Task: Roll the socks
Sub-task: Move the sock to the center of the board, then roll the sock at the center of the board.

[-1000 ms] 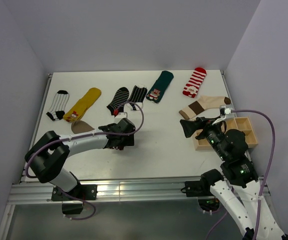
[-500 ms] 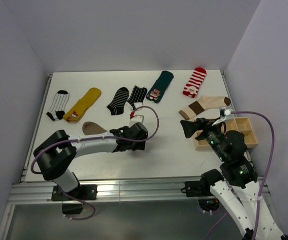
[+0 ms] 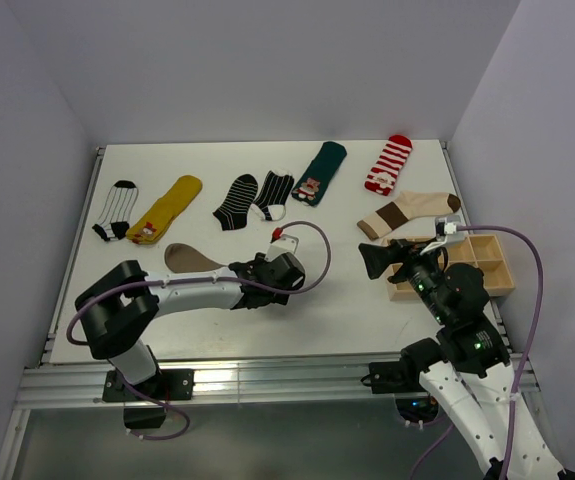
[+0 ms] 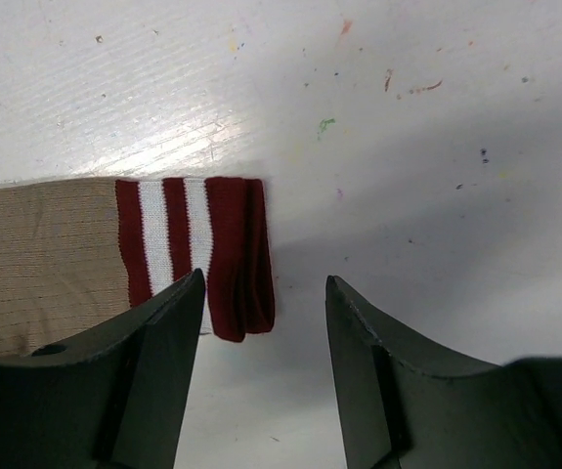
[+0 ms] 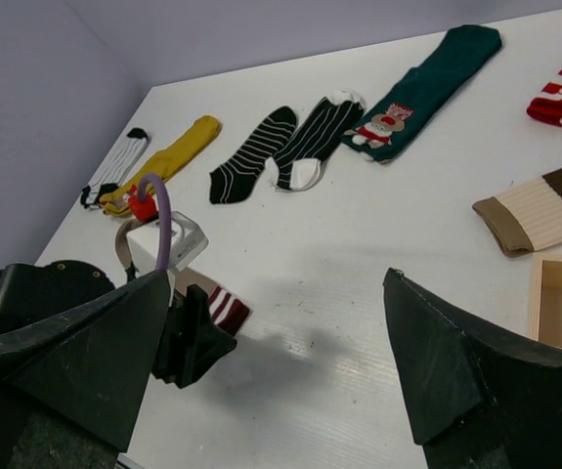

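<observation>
A brown sock (image 3: 192,258) with a dark red and white striped cuff (image 4: 202,244) lies flat on the white table, toe to the left. My left gripper (image 4: 264,283) hovers low over the cuff end, open; the cuff's corner lies just inside the left finger (image 4: 153,371), untouched by the right one. From above, that gripper (image 3: 272,275) sits at the sock's right end. My right gripper (image 5: 279,278) hangs wide open and empty above the table, near the wooden box. Several other socks lie along the back, among them a cream one with brown bands (image 3: 407,213) and a black one with thin white lines (image 3: 237,200).
A wooden compartment box (image 3: 467,262) stands at the right edge beside my right arm. The back row also holds a white striped sock (image 3: 115,210), a yellow sock (image 3: 165,208), a dark green sock (image 3: 319,172) and a red-white striped sock (image 3: 389,163). Grey walls enclose the table.
My left gripper has slid to the right along the brown sock, uncovering more of it, and its jaws have narrowed. The right arm has barely moved.
</observation>
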You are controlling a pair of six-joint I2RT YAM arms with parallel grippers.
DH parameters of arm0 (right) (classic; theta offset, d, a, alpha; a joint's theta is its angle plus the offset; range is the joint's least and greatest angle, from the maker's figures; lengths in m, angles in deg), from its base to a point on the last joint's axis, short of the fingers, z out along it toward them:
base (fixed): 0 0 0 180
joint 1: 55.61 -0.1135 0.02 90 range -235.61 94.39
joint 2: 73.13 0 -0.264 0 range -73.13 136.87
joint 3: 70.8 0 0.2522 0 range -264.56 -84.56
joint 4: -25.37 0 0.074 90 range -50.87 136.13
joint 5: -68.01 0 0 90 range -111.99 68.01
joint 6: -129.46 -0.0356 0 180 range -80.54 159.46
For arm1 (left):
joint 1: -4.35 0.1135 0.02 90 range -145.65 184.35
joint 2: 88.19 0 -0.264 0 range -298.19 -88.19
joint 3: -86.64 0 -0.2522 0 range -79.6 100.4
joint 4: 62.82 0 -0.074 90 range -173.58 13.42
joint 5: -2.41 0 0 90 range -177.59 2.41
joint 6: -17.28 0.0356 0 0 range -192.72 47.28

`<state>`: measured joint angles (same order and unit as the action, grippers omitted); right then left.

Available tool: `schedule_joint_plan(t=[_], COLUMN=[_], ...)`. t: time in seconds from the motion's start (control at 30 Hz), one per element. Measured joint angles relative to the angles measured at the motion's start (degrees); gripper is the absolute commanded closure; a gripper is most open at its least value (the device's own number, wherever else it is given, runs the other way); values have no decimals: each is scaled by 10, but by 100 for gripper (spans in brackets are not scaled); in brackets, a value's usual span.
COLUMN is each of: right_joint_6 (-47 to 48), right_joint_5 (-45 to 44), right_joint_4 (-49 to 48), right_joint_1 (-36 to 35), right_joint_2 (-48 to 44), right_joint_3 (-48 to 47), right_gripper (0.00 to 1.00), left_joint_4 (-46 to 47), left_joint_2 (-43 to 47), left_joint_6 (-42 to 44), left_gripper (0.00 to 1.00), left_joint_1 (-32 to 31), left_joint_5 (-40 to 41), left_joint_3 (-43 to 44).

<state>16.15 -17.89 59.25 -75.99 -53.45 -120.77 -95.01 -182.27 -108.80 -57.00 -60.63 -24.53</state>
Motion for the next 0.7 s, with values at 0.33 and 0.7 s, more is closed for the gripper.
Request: schedule_joint_plan(t=[0.33, 0.7], right_joint_6=[2, 2], right_joint_5=[-1, -6], right_joint_4=[-1, -3], right_joint_1=[0, 0], right_joint_2=[-4, -5], right_joint_3=[10, 18], right_gripper=[4, 7], left_joint_4=[0, 1], left_joint_2=[-42, -56], left_joint_6=[19, 19], left_gripper=[45, 79], left_joint_1=[0, -6], left_joint_5=[4, 6], left_joint_3=[0, 8])
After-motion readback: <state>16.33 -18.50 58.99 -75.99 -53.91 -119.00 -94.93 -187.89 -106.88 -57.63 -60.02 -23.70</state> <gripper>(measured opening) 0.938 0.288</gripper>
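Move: The striped cuff of the brown sock lies right beneath my left hand: its middle about 4 cm down, 2 cm to the left and 1 cm farther out. The left black sock is some 25 cm ahead and 12 cm left, the right black sock 27 cm ahead and about 3 cm left. From my waiting right hand, the cuff lies roughly 15 cm left, 3 cm ahead and 27 cm below. I lower my left hand about 3 cm, nearly straight down onto the open end of the striped cuff, with the wrist rolling some 5 degrees. As the descent eases off, I bring the half-open fingers together with the cuff's edge between the tips, to pinch it; they're still not fully shut. ##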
